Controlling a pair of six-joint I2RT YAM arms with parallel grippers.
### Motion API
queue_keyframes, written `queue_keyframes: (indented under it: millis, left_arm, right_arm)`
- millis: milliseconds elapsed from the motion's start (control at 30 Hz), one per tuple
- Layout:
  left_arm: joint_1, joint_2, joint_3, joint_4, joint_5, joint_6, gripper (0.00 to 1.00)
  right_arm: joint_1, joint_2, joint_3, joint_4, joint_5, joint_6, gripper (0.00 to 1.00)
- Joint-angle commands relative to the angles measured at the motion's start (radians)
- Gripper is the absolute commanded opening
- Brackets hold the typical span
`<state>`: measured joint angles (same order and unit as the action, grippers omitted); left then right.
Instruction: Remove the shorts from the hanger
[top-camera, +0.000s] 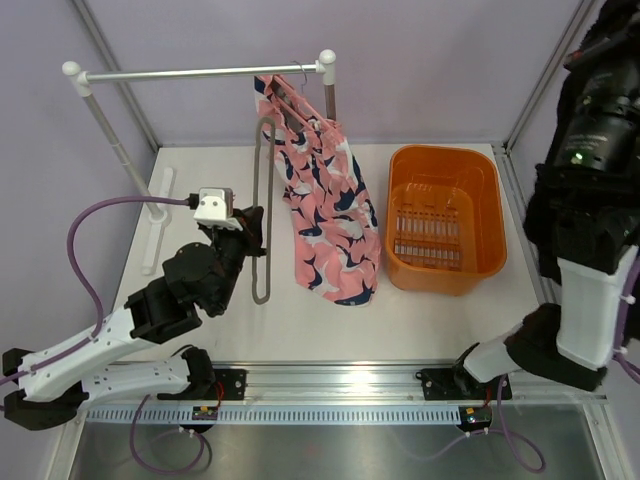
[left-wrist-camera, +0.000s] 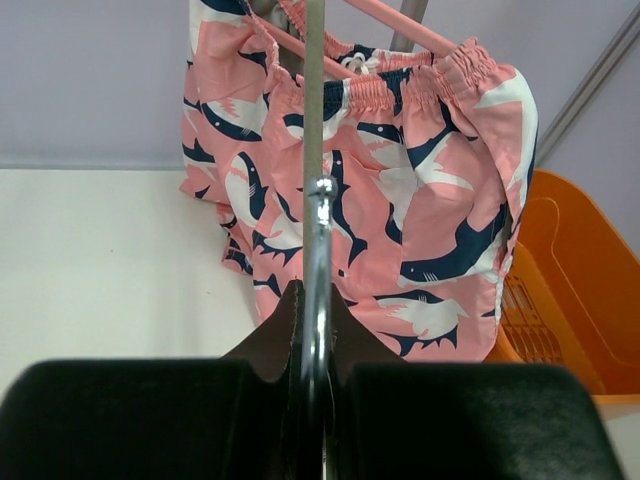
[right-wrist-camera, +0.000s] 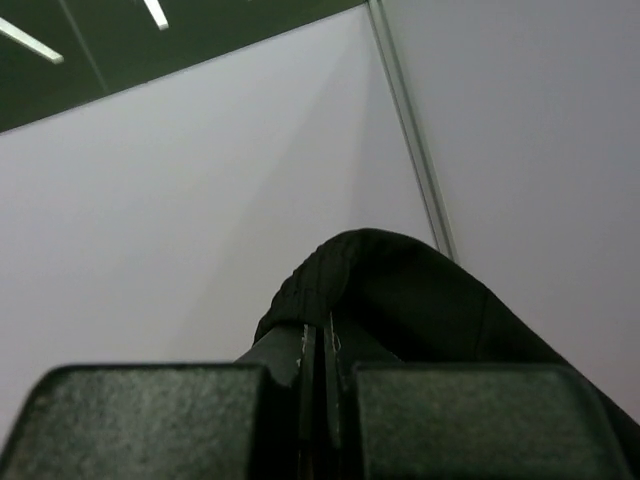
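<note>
The pink shorts (top-camera: 325, 210) with a navy and white shark print hang from a pink hanger (top-camera: 283, 100) on the white rail (top-camera: 200, 72). In the left wrist view the shorts (left-wrist-camera: 400, 200) fill the upper middle, the hanger's bars (left-wrist-camera: 400, 25) above the waistband. A long grey metal loop (top-camera: 262, 200) hangs just left of the shorts. My left gripper (top-camera: 255, 225) is shut on this loop's chrome rod (left-wrist-camera: 318, 230), which runs up out of the left gripper (left-wrist-camera: 318, 300). My right gripper (right-wrist-camera: 322, 335) is raised at the right edge, shut on a black garment, facing a wall.
An orange basket (top-camera: 442, 220) stands right of the shorts, also seen in the left wrist view as the basket (left-wrist-camera: 570, 290). The rail's slanted white post (top-camera: 115, 140) stands at the left. The right arm (top-camera: 590, 200) towers over the table's right edge.
</note>
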<state>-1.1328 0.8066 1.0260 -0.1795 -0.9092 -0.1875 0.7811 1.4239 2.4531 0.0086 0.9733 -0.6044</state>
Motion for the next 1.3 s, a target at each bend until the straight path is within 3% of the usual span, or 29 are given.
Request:
queue_keyframes:
  millis: [0, 133, 400, 467, 633, 733, 833, 1033, 1067, 1167, 1200, 1267]
  left_arm:
    - [0.005, -0.027, 0.008, 0.029, 0.024, -0.035, 0.00]
    - [0.008, -0.047, 0.011, -0.014, 0.030, -0.035, 0.00]
    - [0.008, -0.092, -0.021, -0.061, 0.020, -0.040, 0.00]
    - [0.011, -0.096, -0.030, -0.063, 0.016, -0.043, 0.00]
    - [0.011, -0.078, -0.046, -0.058, 0.027, -0.056, 0.00]
    - [0.011, -0.069, -0.053, -0.052, 0.023, -0.066, 0.00]
    - [0.013, -0.063, -0.050, -0.048, 0.020, -0.072, 0.00]
    - [0.022, -0.041, -0.011, -0.086, -0.006, -0.078, 0.00]
    - [0.030, -0.038, 0.006, -0.095, -0.017, -0.084, 0.00]
    - [0.059, -0.021, 0.042, -0.141, -0.002, -0.104, 0.00]
    - [0.068, -0.011, 0.071, -0.175, 0.010, -0.107, 0.00]
    - [0.108, 0.026, 0.107, -0.222, 0.067, -0.127, 0.00]
  right_arm:
    - [-0.109, 0.170, 0.240, -0.395, -0.100, 0.238, 0.00]
    - [-0.283, 0.240, 0.262, -0.463, -0.180, 0.417, 0.00]
    - [-0.687, 0.291, 0.187, -0.680, -0.566, 0.956, 0.00]
    - [-0.771, 0.288, 0.134, -0.691, -0.705, 1.023, 0.00]
    - [-0.773, 0.236, -0.029, -0.693, -0.752, 1.026, 0.00]
    - [-0.773, 0.118, -0.341, -0.595, -0.864, 1.040, 0.00]
    - [-0.773, 0.023, -0.501, -0.541, -0.968, 1.065, 0.00]
    - [-0.738, -0.071, -0.776, -0.594, -0.946, 1.039, 0.02]
    - [-0.737, -0.077, -0.827, -0.613, -0.938, 1.037, 0.12]
    - [-0.738, -0.115, -0.935, -0.622, -0.920, 1.031, 0.30]
    - [-0.737, -0.150, -0.968, -0.599, -0.923, 1.029, 0.49]
    - [-0.737, -0.190, -1.060, -0.575, -0.932, 1.029, 0.64]
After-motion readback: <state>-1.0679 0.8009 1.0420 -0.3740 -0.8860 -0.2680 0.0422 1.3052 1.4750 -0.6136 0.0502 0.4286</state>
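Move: The right hand, already high up with the black shorts in its grip, has the orange basket some 17 cm ahead, about 1 cm left and roughly 64 cm below. From that same hand the pink shorts hang about 27 cm left, 14 cm ahead and 43 cm lower; the rack's right post stands 23 cm left and 23 cm ahead. The left hand has the basket about 36 cm right, 18 cm ahead, 29 cm below. Forward and down in a fast arc, the right hand carries the black shorts out over the basket, about 22 cm at the farthest, veering right and back left, then drops steeply, easing back a little; some 40 cm down in all. It tips down about 50 degrees, turning counter-clockwise, and opens its fingers at the end. The left hand keeps the empty hanger, sinking slightly. ##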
